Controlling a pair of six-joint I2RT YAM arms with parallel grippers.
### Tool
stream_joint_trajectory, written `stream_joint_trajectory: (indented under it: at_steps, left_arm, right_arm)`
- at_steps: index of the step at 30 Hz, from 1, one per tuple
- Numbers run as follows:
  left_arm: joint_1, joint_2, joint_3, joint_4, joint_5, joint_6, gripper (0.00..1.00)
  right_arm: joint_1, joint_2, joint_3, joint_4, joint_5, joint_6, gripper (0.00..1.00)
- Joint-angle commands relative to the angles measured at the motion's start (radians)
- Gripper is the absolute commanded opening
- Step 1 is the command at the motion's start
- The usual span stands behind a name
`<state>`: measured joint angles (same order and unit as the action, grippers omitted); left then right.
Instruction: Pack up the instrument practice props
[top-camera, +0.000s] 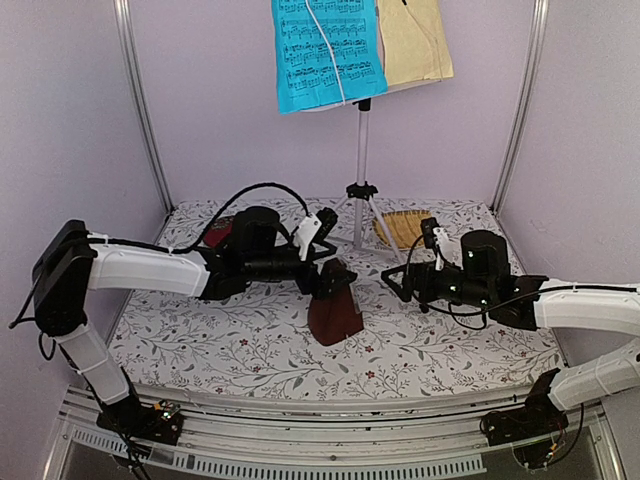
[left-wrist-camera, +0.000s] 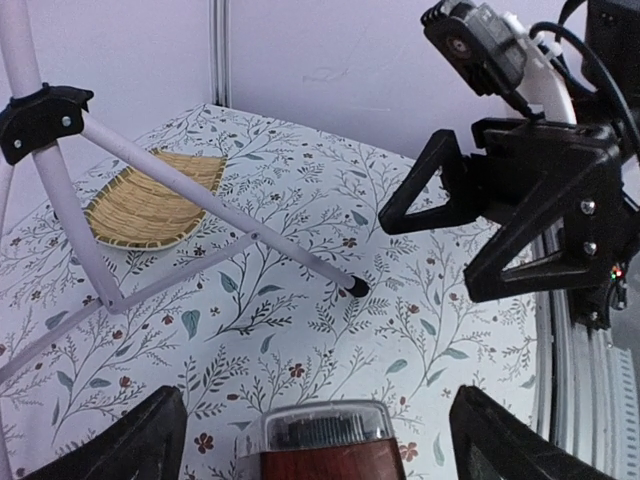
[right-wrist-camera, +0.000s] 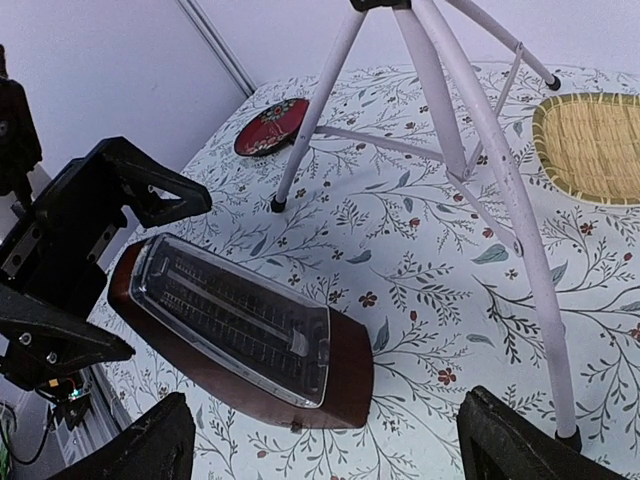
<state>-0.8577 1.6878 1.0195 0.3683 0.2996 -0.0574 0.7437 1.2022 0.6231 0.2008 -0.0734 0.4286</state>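
The dark red-brown metronome (top-camera: 334, 308) stands upright mid-table. My left gripper (top-camera: 322, 260) is open, its jaws either side of the metronome's clear-capped top (left-wrist-camera: 322, 445) without touching it; the fingers (left-wrist-camera: 135, 445) show at the bottom corners of the left wrist view. My right gripper (top-camera: 397, 280) is open and empty, to the right of the metronome (right-wrist-camera: 240, 330) and facing it. The silver tripod music stand (top-camera: 361, 150) stands at the back, with a blue music sheet (top-camera: 325, 50) and a pale-yellow music sheet (top-camera: 412, 40) on its desk.
A woven straw tray (top-camera: 402, 228) lies at the back right beside the stand's legs (right-wrist-camera: 440, 130). A small red dish (top-camera: 222, 232) sits at the back left behind my left arm. Lilac walls close in three sides.
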Motion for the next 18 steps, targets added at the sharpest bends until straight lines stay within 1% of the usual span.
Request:
stream_joint_trajectory:
  at_steps: [1,10,14,18]
  left_arm:
    - [0.013,0.015,0.010,0.010,0.050,0.019,0.88]
    - [0.018,0.042,-0.005,0.033,0.047,-0.005,0.57]
    - [0.018,0.037,-0.025,0.045,0.013,-0.030,0.52]
    - [0.019,0.033,-0.040,0.065,-0.046,-0.099,0.44]
  right_arm:
    - [-0.002,-0.016,-0.022,0.039,-0.035,-0.023,0.93]
    - [0.003,-0.018,-0.033,0.076,-0.049,-0.030,0.93]
    - [0.040,-0.027,-0.037,0.081,-0.011,-0.035,0.93]
    - [0.100,0.006,-0.037,0.091,0.053,-0.020,0.92]
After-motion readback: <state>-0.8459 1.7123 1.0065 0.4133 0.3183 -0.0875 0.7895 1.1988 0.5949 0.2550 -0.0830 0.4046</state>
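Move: The metronome stands right under the left hand, its top between the open fingers and its middle roughly 8 cm below the hand point. From that hand, the music stand's near foot is on the table about 21 cm to the right and 5 cm ahead; the stand's left foot is some 19 cm ahead and 16 cm left. From the right hand, the metronome is about 14 cm to the left, level fore and aft, its middle some 7 cm lower. The left fingers, wide open at first, close about halfway and pinch the top of the metronome's case from both sides, the hand staying in place but for a settling of under 1 cm. The right hand, fingers still wide open and touching nothing, drifts some 2 cm back and left, nearer the metronome, mostly at the very end. ##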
